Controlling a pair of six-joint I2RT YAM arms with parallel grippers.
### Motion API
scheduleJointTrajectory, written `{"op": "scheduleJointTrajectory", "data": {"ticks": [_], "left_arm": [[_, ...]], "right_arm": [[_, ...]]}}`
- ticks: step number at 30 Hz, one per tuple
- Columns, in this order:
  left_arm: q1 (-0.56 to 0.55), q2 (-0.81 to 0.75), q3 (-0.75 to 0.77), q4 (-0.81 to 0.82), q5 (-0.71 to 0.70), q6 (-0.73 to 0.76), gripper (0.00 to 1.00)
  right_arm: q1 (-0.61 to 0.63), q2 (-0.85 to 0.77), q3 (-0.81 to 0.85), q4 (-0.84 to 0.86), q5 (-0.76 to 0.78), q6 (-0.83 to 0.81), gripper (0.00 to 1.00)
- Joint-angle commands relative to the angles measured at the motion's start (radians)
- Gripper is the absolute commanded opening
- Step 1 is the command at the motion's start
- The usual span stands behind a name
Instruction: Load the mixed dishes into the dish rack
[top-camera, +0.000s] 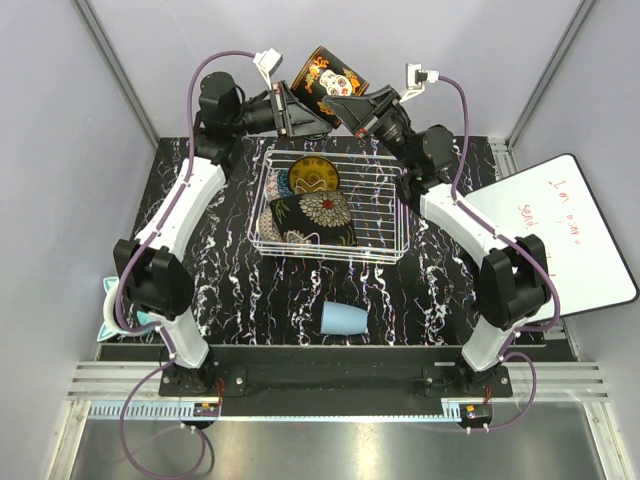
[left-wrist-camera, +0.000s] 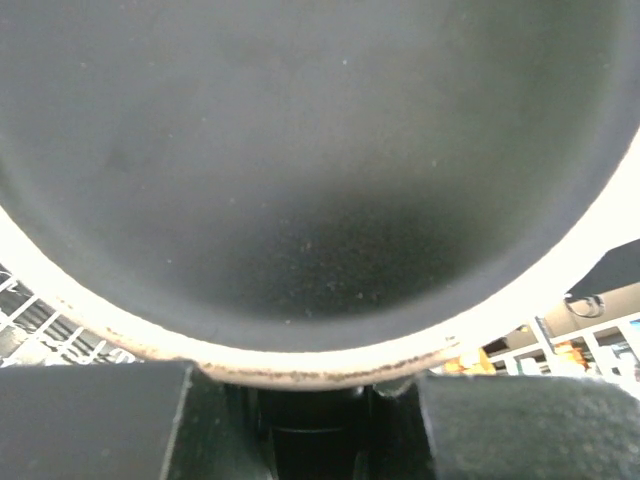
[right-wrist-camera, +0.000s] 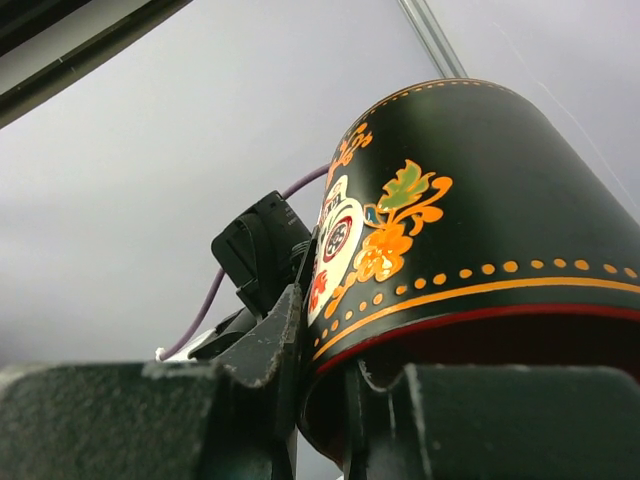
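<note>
The dark floral mug (top-camera: 328, 80) with its red inside hangs in the air beyond the far end of the white wire dish rack (top-camera: 385, 215). My right gripper (top-camera: 353, 107) is shut on its rim wall (right-wrist-camera: 480, 200), one finger inside and one outside. My left gripper (top-camera: 299, 113) is shut on the mug's bottom end, whose dark base (left-wrist-camera: 320, 150) with a pale ring fills the left wrist view. In the rack stand the yellow round plate (top-camera: 313, 174) and the black square floral plate (top-camera: 318, 214), with patterned bowls (top-camera: 272, 218) beside them. The light-blue cup (top-camera: 343, 318) lies on the table.
The rack sits in the middle of a black marbled table (top-camera: 230, 280). A whiteboard (top-camera: 575, 230) with red writing lies at the right edge. Teal items (top-camera: 112, 312) sit at the left edge beside the left arm. Grey walls close in on three sides.
</note>
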Motion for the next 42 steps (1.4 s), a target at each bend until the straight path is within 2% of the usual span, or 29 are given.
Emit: {"op": "scheduleJointTrajectory", "data": {"ticks": [1,3,4,5,6,7,8,10,11,12,15,20,23,28,33,35,36,39,42], "left_arm": [[-0.04,-0.001,0.033,0.271,0.127,-0.072,0.0],[-0.026,0.017,0.092,0.165,0.145,-0.01,0.0],[-0.02,0.023,0.118,0.112,0.15,0.083,0.0],[-0.016,0.029,0.149,0.043,0.155,0.156,0.0],[-0.014,0.042,0.213,-0.135,0.15,0.237,0.0],[-0.013,0.045,0.232,-0.197,0.142,0.35,0.0],[-0.009,0.04,0.235,-0.222,0.138,0.369,0.0],[-0.005,0.034,0.22,-0.212,0.126,0.382,0.0],[-0.005,0.03,0.218,-0.212,0.121,0.388,0.0],[-0.005,0.029,0.22,-0.21,0.121,0.391,0.0],[-0.003,0.025,0.214,-0.178,0.121,0.374,0.0],[0.007,0.013,0.191,-0.03,0.13,0.245,0.0],[0.024,0.022,0.226,-0.006,0.119,0.212,0.0],[0.029,0.062,0.312,-0.009,0.116,0.178,0.0],[0.029,0.089,0.33,-0.023,0.106,0.193,0.0],[0.026,0.103,0.367,-0.122,0.087,0.257,0.0],[0.023,0.109,0.384,-0.171,0.078,0.365,0.0],[0.0,0.158,0.467,-0.363,0.027,0.562,0.0],[-0.012,0.235,0.522,-0.402,-0.012,0.615,0.0]], "right_arm": [[0.069,-0.023,0.005,-0.021,-0.16,0.059,0.07],[0.069,-0.054,-0.017,-0.078,-0.15,0.016,0.12],[0.069,-0.071,-0.03,-0.102,-0.124,-0.008,0.15],[0.069,-0.086,-0.056,-0.154,-0.11,-0.033,0.21],[0.067,-0.103,-0.066,-0.177,-0.098,-0.054,0.26],[0.066,-0.126,-0.075,-0.21,-0.096,-0.088,0.34],[0.067,-0.134,-0.086,-0.228,-0.096,-0.098,0.39],[0.064,-0.15,-0.102,-0.253,-0.09,-0.108,0.49],[0.061,-0.155,-0.124,-0.253,-0.087,-0.108,0.63],[0.06,-0.169,-0.133,-0.257,-0.076,-0.114,0.68],[0.052,-0.18,-0.139,-0.28,-0.061,-0.133,0.73],[0.038,-0.203,-0.181,-0.33,-0.073,-0.167,0.84],[0.009,-0.261,-0.253,-0.394,-0.071,-0.222,0.98],[-0.075,-0.356,-0.392,-0.529,-0.076,-0.311,1.0],[-0.101,-0.457,-0.51,-0.555,-0.027,-0.377,1.0],[-0.117,-0.499,-0.555,-0.566,-0.016,-0.387,1.0],[-0.123,-0.556,-0.572,-0.569,0.008,-0.388,1.0],[-0.144,-0.716,-0.638,-0.598,0.097,-0.43,1.0],[-0.144,-0.899,-0.682,-0.686,0.232,-0.513,1.0]]}}
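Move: The painted mug is already held by both hands high over the rack. Its middle lies about 5 cm ahead, 2 right and 4 above the left hand point, and some 3 ahead, 3 left and 3 above the right one. The rack's empty right half lies about 12 cm right of the left hand and 38 below; the flowered plate stands some 4 back, 2 left, the yellow plate 6 ahead, 2 left, both roughly 35 below. Downward first, then to its right and back, the right hand leaves the mug: its fingers spread wide off the rim, it sinks nearly 20 cm before rising slightly, and its raised fingers swing down as it clears out. The left hand keeps its pinch, dips about 3 cm and recovers, then eases a little forward, rolling some 15 degrees with the mug. ##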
